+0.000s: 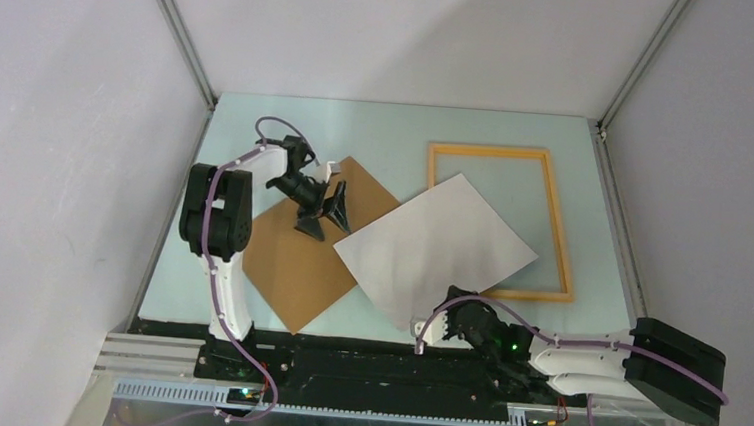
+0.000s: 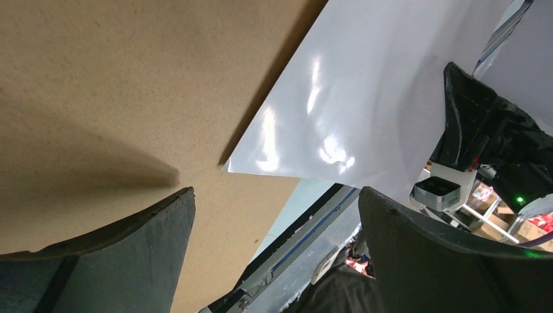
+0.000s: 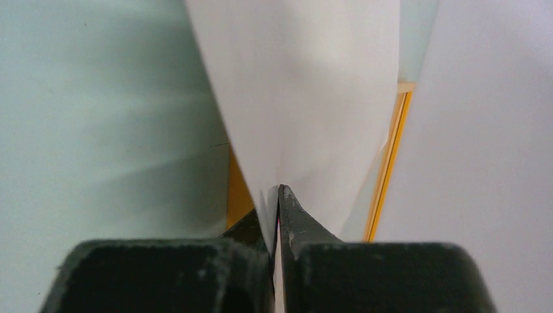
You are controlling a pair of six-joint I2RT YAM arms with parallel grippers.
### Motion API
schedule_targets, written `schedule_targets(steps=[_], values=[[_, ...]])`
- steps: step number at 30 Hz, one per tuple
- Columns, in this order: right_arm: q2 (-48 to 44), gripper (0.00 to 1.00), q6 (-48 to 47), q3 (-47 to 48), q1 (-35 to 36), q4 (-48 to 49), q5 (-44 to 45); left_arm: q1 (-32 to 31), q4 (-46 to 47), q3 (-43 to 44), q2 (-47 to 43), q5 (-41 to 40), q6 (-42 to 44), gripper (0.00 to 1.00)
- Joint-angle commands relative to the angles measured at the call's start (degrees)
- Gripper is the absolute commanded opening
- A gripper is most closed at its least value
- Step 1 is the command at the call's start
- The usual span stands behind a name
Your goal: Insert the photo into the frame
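Observation:
The photo [image 1: 435, 245] shows its white back and hangs tilted over the middle of the table, its far corner over the orange-yellow frame [image 1: 557, 222]. My right gripper [image 1: 456, 311] is shut on the photo's near right edge; in the right wrist view the sheet [image 3: 306, 98] rises from between the closed fingertips [image 3: 278, 195], with the frame's rail [image 3: 390, 160] beyond. My left gripper [image 1: 325, 212] hovers open over the brown backing board [image 1: 295, 259], nothing between its fingers. The left wrist view shows the photo's glossy corner [image 2: 339, 104] lying over the board [image 2: 117, 91].
The brown backing board lies at the left, partly under the photo. White walls with metal corner posts [image 1: 180, 34] close in the pale green table [image 1: 259, 125]. A black rail [image 1: 363, 357] runs along the near edge by the arm bases.

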Motion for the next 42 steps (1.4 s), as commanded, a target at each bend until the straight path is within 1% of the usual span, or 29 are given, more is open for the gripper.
schedule_targets(steps=[1,2,3,4,5,6,7,8,9,10,11,14,16,19,24,32,42], values=[[-1.04,0.1,3.62,1.35,-0.8,-9.58,-1.73,-0.41,0.3,4.6,0.76,-0.13,-0.9,1.0],[-1.46,0.13,4.01,1.44,-0.88,-10.83,-1.67,-0.6,0.3,5.84,0.92,-0.14,-0.9,1.0],[-1.66,0.22,4.24,1.66,-0.94,-11.38,-1.55,-0.89,0.32,6.49,1.25,-0.14,-0.9,1.0],[-1.99,0.26,4.56,1.77,-0.98,-12.4,-1.52,-1.1,0.31,7.77,1.38,-0.1,-0.9,1.0],[-2.19,0.33,4.86,2.05,-0.99,-12.86,-1.4,-1.63,0.31,8.46,1.61,-0.19,-0.9,1.0],[-2.43,0.36,4.97,2.18,-0.93,-13.61,-1.33,-1.91,0.31,9.97,1.78,-0.34,-0.9,1.0],[-2.54,0.43,5.16,2.39,-0.92,-13.86,-1.22,-2.6,0.33,10.84,2.12,-0.59,-0.86,1.0],[-2.69,0.46,5.21,2.57,-0.98,-14.21,-1.18,-2.92,0.32,12.52,2.3,-0.71,-0.61,1.0],[-2.72,0.52,5.22,2.71,-0.99,-14.34,-1.23,-3.71,0.37,14.68,2.85,-0.9,-0.49,1.0],[-2.85,0.56,5.24,2.86,-0.99,-14.59,-1.22,-4.09,0.43,15.92,3.58,-0.96,-0.23,1.0],[-2.84,0.62,5.49,3.11,-1.0,-14.84,-1.26,-4.86,0.41,18.23,3.95,-1.07,-0.14,1.0],[-3.62,0.72,6.34,3.88,-1.07,-17.15,-1.1,-6.65,0.46,23.58,6.52,-2.07,-0.12,1.0],[-4.32,0.76,6.96,4.05,-1.18,-18.75,-0.97,-8.23,0.64,27.71,8.68,-3.65,-0.09,1.0],[-5.84,0.78,8.04,4.08,-1.24,-21.17,-0.64,-10.81,0.73,35.07,12.26,-4.42,-1.68,1.0],[-7.6,0.79,9.7,4.27,-1.18,-23.31,-0.41,-13.62,0.82,45.58,20.35,-4.0,-4.95,1.0],[-8.54,0.78,10.79,4.59,-1.26,-24.03,-0.44,-15.69,0.9,54.56,27.71,-2.81,-3.86,1.0],[-8.49,0.77,10.97,4.85,-1.97,-23.97,-0.52,-17.68,2.06,56.35,31.61,3.17,-2.29,1.0]])
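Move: The photo lies white side up, its middle some 21 cm to the left hand's right, 2 cm back and 4 cm lower; its far corner is about 20 cm ahead and 29 cm right. The frame's middle is roughly 6 cm ahead and 36 cm right, the brown board's about 3 cm back and 4 cm left. The right hand still grips the photo's near-right edge, with the photo's middle about 10 cm ahead and 5 cm left, and the frame's 18 cm ahead and 9 cm right. With fingers wide open, the left hand swings over the brown board to the photo's far-left edge, about 16 cm right and 13 cm forward, arching up 5 cm and sinking back to its starting height while the wrist turns some 25 degrees, tilting up and clockwise, so that its fingers end on either side of that edge. Meanwhile the right hand opens and lets go of the near-right edge, lifting 2 to 3 cm, then easing mostly back down and about 2 cm to its right, one finger still under the edge and the other above it. ##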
